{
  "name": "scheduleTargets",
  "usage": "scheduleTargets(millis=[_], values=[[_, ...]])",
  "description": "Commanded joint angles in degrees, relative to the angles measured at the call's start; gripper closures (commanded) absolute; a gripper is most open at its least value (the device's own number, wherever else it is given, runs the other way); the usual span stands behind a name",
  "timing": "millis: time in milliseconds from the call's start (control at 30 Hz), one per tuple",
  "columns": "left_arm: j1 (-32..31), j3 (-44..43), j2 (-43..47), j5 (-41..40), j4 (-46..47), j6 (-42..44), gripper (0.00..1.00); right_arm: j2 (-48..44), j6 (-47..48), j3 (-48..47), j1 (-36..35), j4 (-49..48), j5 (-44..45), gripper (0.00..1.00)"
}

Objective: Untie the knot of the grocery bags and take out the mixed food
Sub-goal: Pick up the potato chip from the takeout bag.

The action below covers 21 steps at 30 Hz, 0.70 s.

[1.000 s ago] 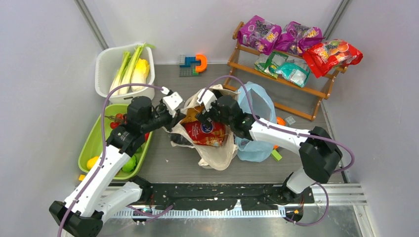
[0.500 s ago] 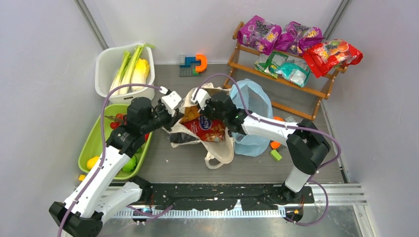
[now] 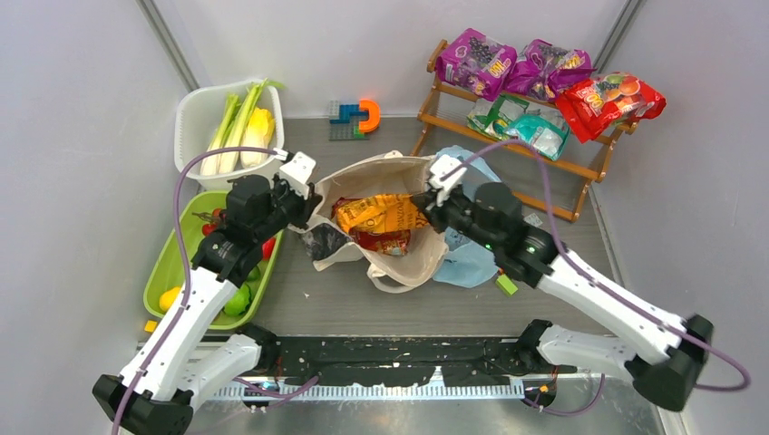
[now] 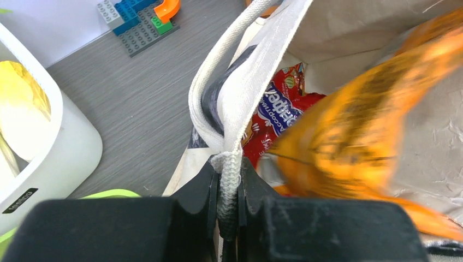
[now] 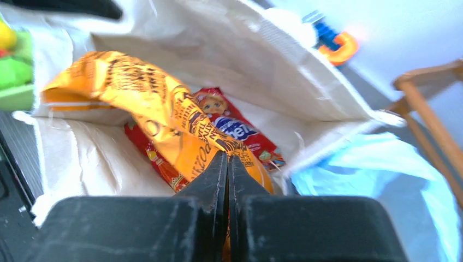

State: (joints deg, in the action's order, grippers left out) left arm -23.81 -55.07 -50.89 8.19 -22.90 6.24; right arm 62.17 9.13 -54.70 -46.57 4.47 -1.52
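The cream canvas tote [image 3: 363, 174] lies open mid-table, with the light-blue plastic bag [image 3: 472, 258] crumpled at its right side. I see no knot in any view. My left gripper [image 3: 306, 203] is shut on the tote's woven strap [image 4: 245, 93] at the left rim, jaws [image 4: 229, 180] pinching it. My right gripper [image 3: 428, 201] is shut on an orange crinkly snack packet [image 3: 376, 215], and its tips [image 5: 227, 158] pinch the packet's [image 5: 147, 93] near end. Beneath it, a red packet [image 5: 235, 125] lies inside the tote [image 5: 218, 49].
A white tub [image 3: 195, 104] at the back left holds green-white stalks and a yellow vegetable. A green tray [image 3: 168, 258] with small fruits lies beside my left arm. The wooden rack [image 3: 508, 131] at the back right carries purple, teal and red packets. Toy bricks [image 3: 354, 116] sit by the back wall.
My right gripper has closed on the orange packet and drawn it up and to the right toward the tote's mouth. The right arm swung outward. The tote's mouth has widened.
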Motion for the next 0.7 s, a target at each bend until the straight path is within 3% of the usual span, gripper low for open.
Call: scheduleTargets(millis=[0, 133, 500, 667], values=[[0.26, -1.78, -0.55, -2.64, 2.57, -1.27, 1.00, -11.20, -5.05, -2.82, -0.45, 4.90, 11.05, 0.95], [0.42, -2.16, -1.13, -5.21, 1.95, -1.95, 1.00, -17.47, -3.97, -7.80, -0.45, 9.22, 19.74, 0.95], [1.65, -2.62, -1.52, -16.09, 0.46, -3.13, 1.00, -20.35, 3.09, -21.59, -0.49, 17.86, 41.49, 0.95], [1.75, -2.35, -0.64, -16.84, 0.84, -2.98, 1.00, -19.97, 6.84, -20.42, -0.35, 17.97, 52.86, 0.95]])
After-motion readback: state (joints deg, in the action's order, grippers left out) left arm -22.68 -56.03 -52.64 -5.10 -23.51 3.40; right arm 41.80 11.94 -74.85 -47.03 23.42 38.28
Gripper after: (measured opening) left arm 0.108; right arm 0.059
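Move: The right hand already pinches the orange chip bag, which hangs across the mouth of the takeout bag. From this hand the wooden rack stands about 28 cm ahead, 26 cm to the right and 17 cm lower. The red candy bag lies some 12 cm ahead, 7 cm left and 21 cm down; the blue plastic bag, 13 cm ahead, 12 cm right and 20 cm down. From the left hand, already gripping the takeout bag's rim, the rack is roughly 27 cm ahead, 47 cm right and 17 cm lower. Sweeping right and up together, about 20 cm each way and drawing slightly back, the right hand keeps its pinch and carries the chip bag out of the takeout bag and past the blue bag; its wrist swings some 40 degrees clockwise while the fingers tip up. The left hand keeps the rim pinched and pulls it left and a little forward, turning counter-clockwise. ##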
